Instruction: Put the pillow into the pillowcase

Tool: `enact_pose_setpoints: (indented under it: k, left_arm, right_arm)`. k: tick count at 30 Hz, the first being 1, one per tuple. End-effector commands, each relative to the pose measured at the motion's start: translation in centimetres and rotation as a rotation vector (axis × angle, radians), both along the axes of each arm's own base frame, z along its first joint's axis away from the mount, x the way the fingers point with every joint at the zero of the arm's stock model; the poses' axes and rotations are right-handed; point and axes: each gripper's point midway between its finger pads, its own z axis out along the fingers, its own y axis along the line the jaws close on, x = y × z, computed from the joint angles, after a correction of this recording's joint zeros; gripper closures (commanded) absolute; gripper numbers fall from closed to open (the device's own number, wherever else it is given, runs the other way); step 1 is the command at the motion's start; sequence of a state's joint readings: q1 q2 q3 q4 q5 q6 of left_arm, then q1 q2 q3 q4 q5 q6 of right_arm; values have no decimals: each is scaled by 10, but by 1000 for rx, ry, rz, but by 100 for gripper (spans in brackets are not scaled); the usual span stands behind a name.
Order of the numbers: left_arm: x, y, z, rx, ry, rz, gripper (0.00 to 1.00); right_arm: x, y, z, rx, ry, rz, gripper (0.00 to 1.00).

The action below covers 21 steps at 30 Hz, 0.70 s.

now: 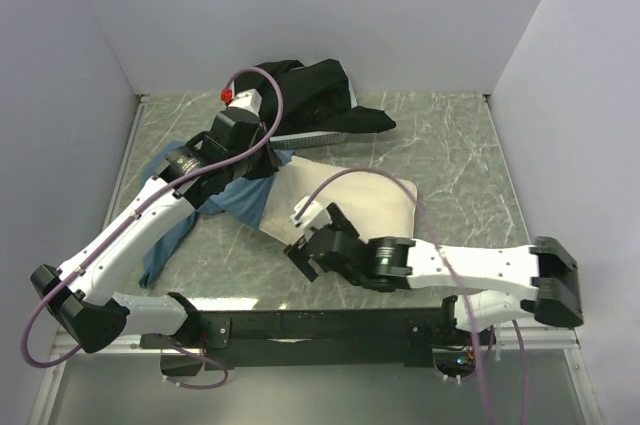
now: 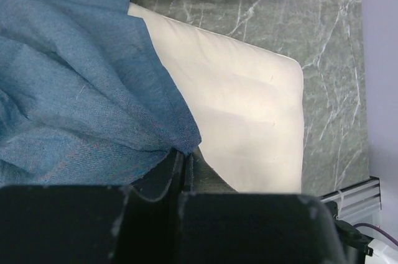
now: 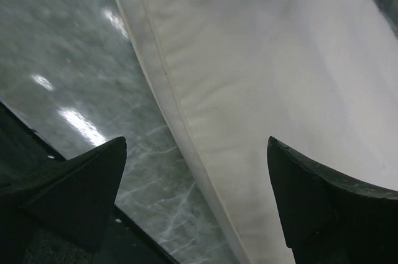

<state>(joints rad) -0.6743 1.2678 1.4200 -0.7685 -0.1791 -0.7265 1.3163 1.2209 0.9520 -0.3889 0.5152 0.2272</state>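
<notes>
The slate-blue pillowcase lies bunched at the left of the table, and one edge of it is lifted. My left gripper is shut on that edge, and in the left wrist view the pillowcase runs down into the closed left gripper. The cream pillow lies flat in the middle, with its left part under the blue fabric. My right gripper stands open at the pillow's near-left edge. In the right wrist view the seam of the pillow passes between the fingers of the right gripper, which touch nothing.
A black cloth is heaped at the back over a pale perforated basket. Walls close in the marble table on the left, back and right. A black rail runs along the near edge between the arm bases.
</notes>
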Motion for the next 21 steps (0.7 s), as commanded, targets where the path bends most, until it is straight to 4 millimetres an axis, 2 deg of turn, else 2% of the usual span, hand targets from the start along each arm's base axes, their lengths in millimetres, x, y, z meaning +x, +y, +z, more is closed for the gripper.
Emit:
enact_pose_setpoints:
  k: [1, 5, 7, 10, 11, 12, 13, 14, 15, 18, 21]
  left_arm:
    - [2, -11, 41, -95, -91, -27, 99]
    - [-1, -9, 44, -94, -98, -39, 99]
    - [-2, -9, 47, -97, -100, -46, 99]
    - [-6, -11, 52, -102, -108, -68, 99]
    - [-7, -11, 54, -105, -111, -76, 99]
    - [-9, -11, 57, -111, -116, -84, 99]
    - [-11, -12, 59, -116, -117, -96, 99]
    - [-13, -13, 61, -119, -124, -110, 99]
    - [-15, -14, 66, -127, -132, -121, 99]
    - [-21, -21, 76, -141, -152, -190, 99]
    - [-27, -30, 88, -148, -188, -254, 98]
  right_arm:
    - [12, 12, -24, -99, -99, 49, 0]
    - [15, 17, -36, -133, -111, 61, 0]
    - [18, 18, -49, -180, -118, 66, 0]
    - [31, 12, -58, -232, -146, 11, 1]
    - [36, 7, -60, -260, -139, -2, 7]
    - [40, 12, -50, -237, -138, -16, 27]
    - [48, 9, -41, -217, -133, -38, 40]
    - [51, 12, -25, -188, -132, -43, 57]
    - [53, 14, -14, -161, -128, -42, 80]
    - [50, 26, 43, -16, -96, 5, 100]
    - [37, 32, 111, 152, -64, 87, 100]
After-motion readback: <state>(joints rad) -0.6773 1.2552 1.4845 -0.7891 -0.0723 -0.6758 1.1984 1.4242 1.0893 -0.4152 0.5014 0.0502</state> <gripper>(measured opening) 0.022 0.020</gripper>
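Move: The pillow's near edge lies just ahead of the right hand, roughly 3 cm out, level sideways and about 8 cm below its open fingers. The pillow's middle is some 10 cm ahead, 7 cm right and 10 cm down. The bunched pillowcase lies about 9 cm ahead, 16 cm left and 8 cm lower. For the left hand, already gripping the pillowcase's mouth, that near edge is about 10 cm back, 5 cm right and 18 cm below. The right fingers shut on the pillow's near side, pinching a fold of it: the open hand first drops about 7 cm onto it while easing forward, its left side rolling down some 15 degrees. Closed, it lifts roughly 5 cm, still going forward to about 5 cm in all. The left hand keeps its pinch on the pillowcase's mouth and, late on, rises a couple of centimetres while drifting back and right. ##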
